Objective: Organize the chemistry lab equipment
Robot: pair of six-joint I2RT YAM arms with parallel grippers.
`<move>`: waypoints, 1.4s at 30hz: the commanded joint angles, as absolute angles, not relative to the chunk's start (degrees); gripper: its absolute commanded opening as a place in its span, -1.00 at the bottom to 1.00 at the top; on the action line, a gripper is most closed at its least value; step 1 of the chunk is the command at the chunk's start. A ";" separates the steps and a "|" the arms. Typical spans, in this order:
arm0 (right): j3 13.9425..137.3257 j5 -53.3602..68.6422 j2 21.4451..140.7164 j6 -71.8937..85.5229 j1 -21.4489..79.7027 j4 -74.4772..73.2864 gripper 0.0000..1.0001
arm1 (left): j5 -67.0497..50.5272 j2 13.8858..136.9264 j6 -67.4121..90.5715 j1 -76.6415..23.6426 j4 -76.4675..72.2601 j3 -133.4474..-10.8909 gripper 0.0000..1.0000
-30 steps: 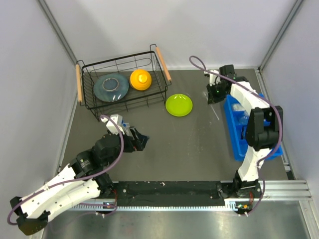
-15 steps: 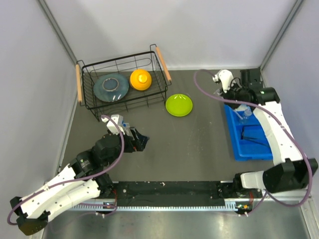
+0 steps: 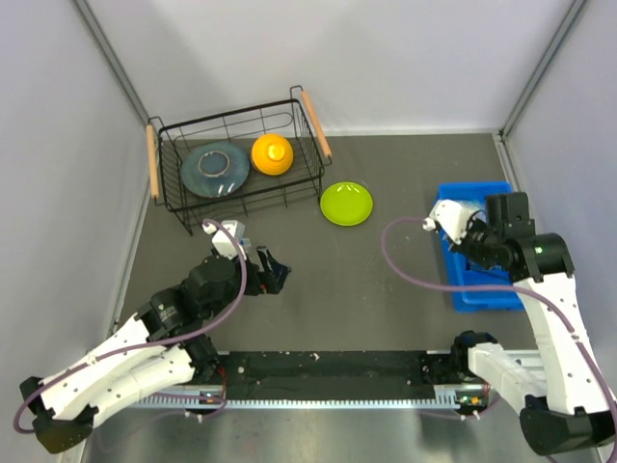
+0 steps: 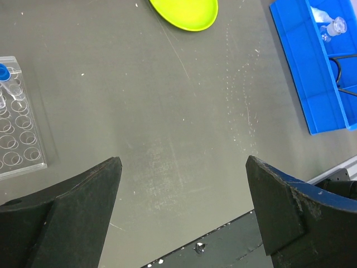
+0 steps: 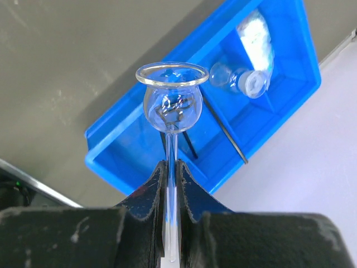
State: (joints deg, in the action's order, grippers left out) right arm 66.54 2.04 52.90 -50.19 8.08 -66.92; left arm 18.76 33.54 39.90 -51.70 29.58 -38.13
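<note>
My right gripper [image 5: 172,163] is shut on the stem of a thin glass rod [image 5: 170,142] that ends in a round clear cup. It hangs above the blue tray [image 5: 128,151]. In that tray lie a crinkly clear packet [image 5: 255,40], a small clear glass piece [image 5: 239,79] and a black metal stand with thin legs. In the top view the right gripper [image 3: 461,231] is over the tray's [image 3: 482,292] left part. My left gripper [image 4: 183,162] stands open above bare table. The clear tube rack [image 4: 17,131] with a blue-capped test tube [image 4: 3,71] lies to its left.
A lime-green plate [image 3: 346,204] lies mid-table at the back. A black wire basket [image 3: 183,198] at the back left holds a grey plate [image 3: 214,169] and an orange bowl [image 3: 272,153]. Side walls stand close on both sides.
The right arm has swung from the back of the table toward the near side, carrying the glass rod over the blue tray. The left arm has barely shifted.
</note>
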 commanded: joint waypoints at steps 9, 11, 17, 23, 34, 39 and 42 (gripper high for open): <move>54.68 -10.37 36.75 -62.66 6.24 -77.08 -0.94 | 17.40 34.72 38.67 -51.42 30.59 -40.52 0.98; 52.83 -11.59 35.69 -64.50 5.72 -77.60 -0.94 | 17.49 34.80 38.50 -51.42 30.67 -40.34 0.98; 50.28 -12.22 35.42 -69.59 2.55 -79.45 -0.93 | 17.32 35.07 37.97 -51.42 30.24 -39.73 0.98; 49.57 -12.83 40.33 -74.00 0.27 -76.65 -0.92 | 16.44 34.81 37.62 -51.42 28.66 -38.50 0.98; 49.22 -12.30 51.41 -79.98 -2.46 -72.07 -0.89 | 16.70 32.87 38.06 -51.42 27.69 -36.39 0.98; 49.04 -11.87 56.68 -80.07 -2.46 -69.53 -0.87 | 16.87 32.96 37.97 -51.42 27.77 -36.47 0.98; 49.22 -11.34 59.76 -79.19 -2.46 -68.30 -0.86 | 16.96 33.13 37.79 -51.42 27.86 -36.56 0.98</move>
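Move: The right hand holds the long-stemmed glass funnel high up. The blue box's empty nearest compartment, its goal, lies about 12 cm to the right, 5 cm back and some 18 cm below. From that hand, the black glasses lie across the box about 4 cm ahead and 13 cm right, the small glass jar 12 cm ahead and 9 cm right, all at about the compartment's depth. For the idle left hand the compartment is about 48 cm to the right, 1 cm back and 16 cm below. With the glass funnel still pinched by its stem, the right hand swings back and to its right, about 9 cm each way and sinking as it goes, away from the glasses and jar and in over the blue box's nearest compartment. Then it slows and keeps lowering towards that compartment while easing some 3–4 cm forward again, about 10 cm lower in all, the wrist dropping its left side and tipping the fingers roughly 25 degrees more steeply down, the fingers staying shut. ##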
